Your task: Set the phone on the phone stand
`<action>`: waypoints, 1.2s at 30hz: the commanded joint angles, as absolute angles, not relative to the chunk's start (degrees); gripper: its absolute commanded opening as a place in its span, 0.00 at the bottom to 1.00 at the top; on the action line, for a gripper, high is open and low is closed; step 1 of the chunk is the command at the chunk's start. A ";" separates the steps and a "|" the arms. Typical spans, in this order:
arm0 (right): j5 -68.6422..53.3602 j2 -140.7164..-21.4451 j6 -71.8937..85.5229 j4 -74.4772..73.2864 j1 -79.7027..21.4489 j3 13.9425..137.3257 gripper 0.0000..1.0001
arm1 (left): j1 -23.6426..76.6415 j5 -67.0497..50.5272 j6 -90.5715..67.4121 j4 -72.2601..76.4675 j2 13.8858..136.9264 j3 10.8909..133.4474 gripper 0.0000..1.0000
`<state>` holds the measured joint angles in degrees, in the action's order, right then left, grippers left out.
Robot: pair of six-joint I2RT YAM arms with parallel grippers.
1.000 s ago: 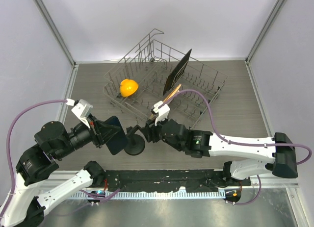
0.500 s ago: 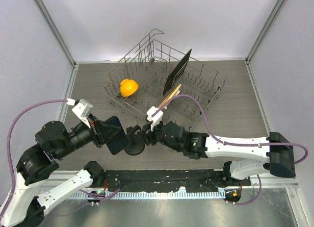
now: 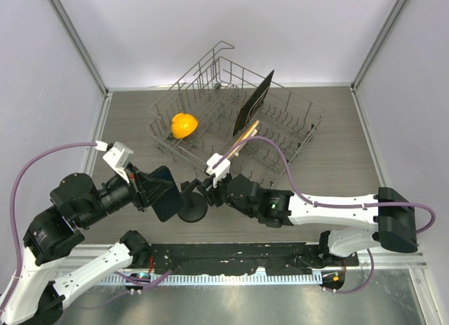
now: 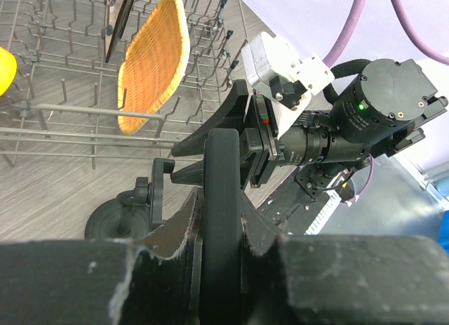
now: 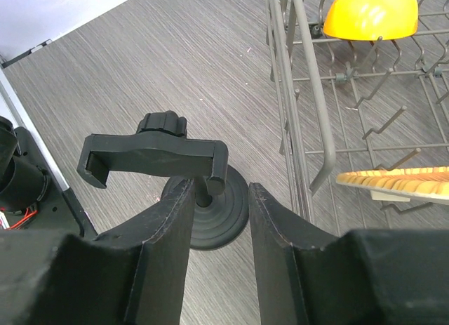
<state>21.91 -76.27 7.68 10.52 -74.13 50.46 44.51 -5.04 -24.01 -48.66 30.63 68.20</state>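
Note:
The phone (image 3: 163, 191), a glossy black slab, is held edge-up off the table with my left gripper (image 3: 151, 188) shut on it. In the left wrist view the phone (image 4: 223, 156) runs edge-on between the pads of the left gripper (image 4: 222, 202). The phone stand (image 3: 191, 211) sits just right of the phone, its clip (image 5: 151, 156) above the round base (image 5: 217, 223). My right gripper (image 5: 219, 195) is open. Its fingers (image 5: 172, 227) straddle the stand's stem and the right end of the clip, with a gap still showing on the right side.
A grey wire dish rack (image 3: 295, 128) stands behind the stand. It holds a yellow bowl (image 3: 184, 124), an upright black board (image 3: 254, 100) and a woven bamboo piece (image 4: 154, 62). The rack's near rail (image 5: 309, 114) runs close to the right gripper's right side.
The right arm has slid left until its fingers reach round the stand, and its jaws have narrowed a little. The left gripper and the phone have not moved.

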 commanded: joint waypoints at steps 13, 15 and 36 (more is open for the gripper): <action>22.59 -78.22 4.66 16.08 -73.74 52.91 0.32 | 44.47 -5.98 -24.78 -44.56 30.94 68.82 0.00; 22.33 -78.40 4.48 16.17 -73.74 53.09 0.27 | 44.47 -5.89 -24.70 -44.56 30.76 68.64 0.00; 0.80 -76.99 5.62 17.75 -66.62 51.33 0.00 | 44.47 -43.32 -20.31 13.60 28.56 38.87 0.00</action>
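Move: The phone stand's bracket is right at the open right fingers: its middle is about 2 cm back and 3 cm left, at their height. From it the wicker tray lies some 17 cm ahead and 15 cm to the right, the yellow bowl some 25 cm ahead and 3 cm left, both lower. From the left hand, already holding the phone, the bracket is about 5 cm ahead, 6 cm right and 12 cm below. Right fingers pinch the bracket's tip, easing forward; left swings the phone about 8 cm right and down, turning clockwise. ##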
